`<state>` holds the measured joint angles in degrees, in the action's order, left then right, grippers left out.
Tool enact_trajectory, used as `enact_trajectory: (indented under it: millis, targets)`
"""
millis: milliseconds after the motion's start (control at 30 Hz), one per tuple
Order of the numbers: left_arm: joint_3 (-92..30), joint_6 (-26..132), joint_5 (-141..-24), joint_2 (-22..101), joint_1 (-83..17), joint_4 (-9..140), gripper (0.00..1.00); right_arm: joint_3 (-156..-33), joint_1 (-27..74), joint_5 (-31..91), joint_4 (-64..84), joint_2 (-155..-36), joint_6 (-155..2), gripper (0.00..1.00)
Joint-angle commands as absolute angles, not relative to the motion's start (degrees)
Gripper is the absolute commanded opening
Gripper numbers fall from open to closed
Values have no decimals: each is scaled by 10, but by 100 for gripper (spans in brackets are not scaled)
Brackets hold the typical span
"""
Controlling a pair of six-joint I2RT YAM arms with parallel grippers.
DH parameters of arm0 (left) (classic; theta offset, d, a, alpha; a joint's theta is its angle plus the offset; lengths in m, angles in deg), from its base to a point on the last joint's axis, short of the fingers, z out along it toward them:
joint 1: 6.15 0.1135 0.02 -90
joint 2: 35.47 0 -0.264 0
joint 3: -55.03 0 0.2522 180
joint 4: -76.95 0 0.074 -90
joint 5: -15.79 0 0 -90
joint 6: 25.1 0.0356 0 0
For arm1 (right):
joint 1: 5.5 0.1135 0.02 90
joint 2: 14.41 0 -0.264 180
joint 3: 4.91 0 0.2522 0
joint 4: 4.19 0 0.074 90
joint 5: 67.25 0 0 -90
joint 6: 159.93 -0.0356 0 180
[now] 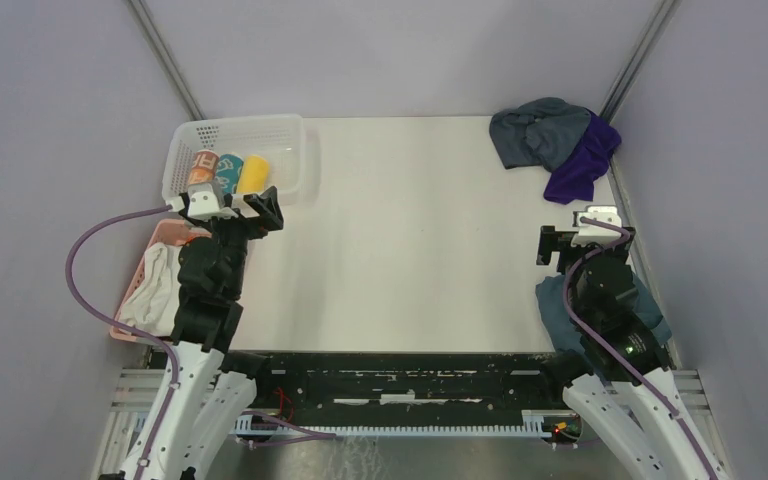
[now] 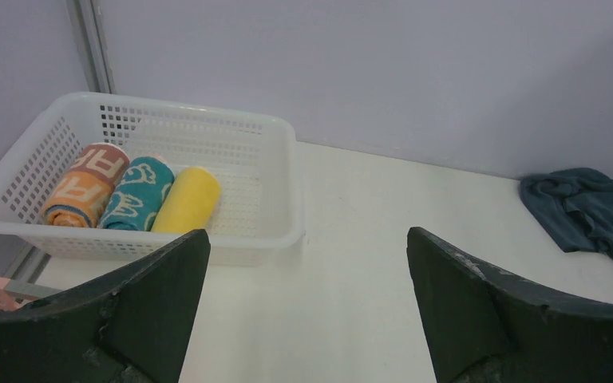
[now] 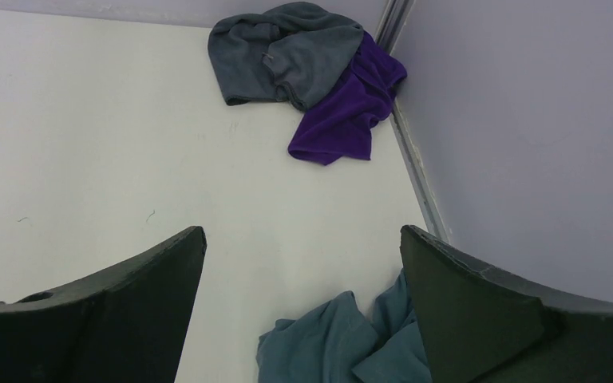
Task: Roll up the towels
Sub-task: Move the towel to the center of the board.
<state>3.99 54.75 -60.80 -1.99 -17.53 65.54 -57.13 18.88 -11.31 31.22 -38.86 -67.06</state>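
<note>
Two crumpled towels lie heaped in the far right corner of the table: a slate-grey towel (image 1: 538, 130) (image 3: 287, 52) and a purple towel (image 1: 582, 168) (image 3: 343, 112) partly tucked under it. The grey towel (image 2: 583, 211) also shows at the right edge of the left wrist view. My right gripper (image 1: 585, 234) (image 3: 303, 235) hangs open near the right table edge, well short of the heap, with nothing between its fingers. My left gripper (image 1: 243, 207) (image 2: 307, 239) is open and holds nothing, just in front of the white basket.
A white basket (image 1: 250, 122) (image 2: 207, 120) at the far left holds three rolled towels: orange (image 1: 201, 168), teal (image 1: 228, 172) and yellow (image 1: 253, 174). A pink basket (image 1: 158, 236) with a white cloth sits at the left edge. A teal-blue cloth (image 1: 552, 305) (image 3: 343, 343) lies under my right arm.
</note>
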Motion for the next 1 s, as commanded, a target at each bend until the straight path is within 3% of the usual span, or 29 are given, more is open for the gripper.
enact_trajectory:
  millis: [0, 467, 800, 967]
  targets:
    - [37, 567, -607, -28, -174, 687, 99, -591, 192, -111, 302, -384, -665, 100]
    - [42, 552, -604, -69, -174, 684, 99, -626, 192, -68, 329, -418, -662, 100]
    - [49, 548, -601, -114, -174, 680, 99, -668, 190, -85, 284, -623, -683, 100]
    - [52, 550, -591, -123, -175, 681, 99, -694, 143, -77, 231, -739, -727, 100]
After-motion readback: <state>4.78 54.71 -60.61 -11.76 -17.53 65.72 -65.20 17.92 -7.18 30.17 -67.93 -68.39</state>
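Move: The grey towel, apparently the one aimed at, lies about 34 cm ahead of the right hand, 6 cm to its right and some 26 cm below. The purple towel is about 25 cm ahead and 11 cm right, the blue towel roughly 10 cm back and 9 cm right, both equally low. From the left hand the grey towel is about 28 cm ahead, 59 cm right and 31 cm below. Right hand, open, swings forward 6 cm, down 5 and left towards the grey towel; left rises back, open. ##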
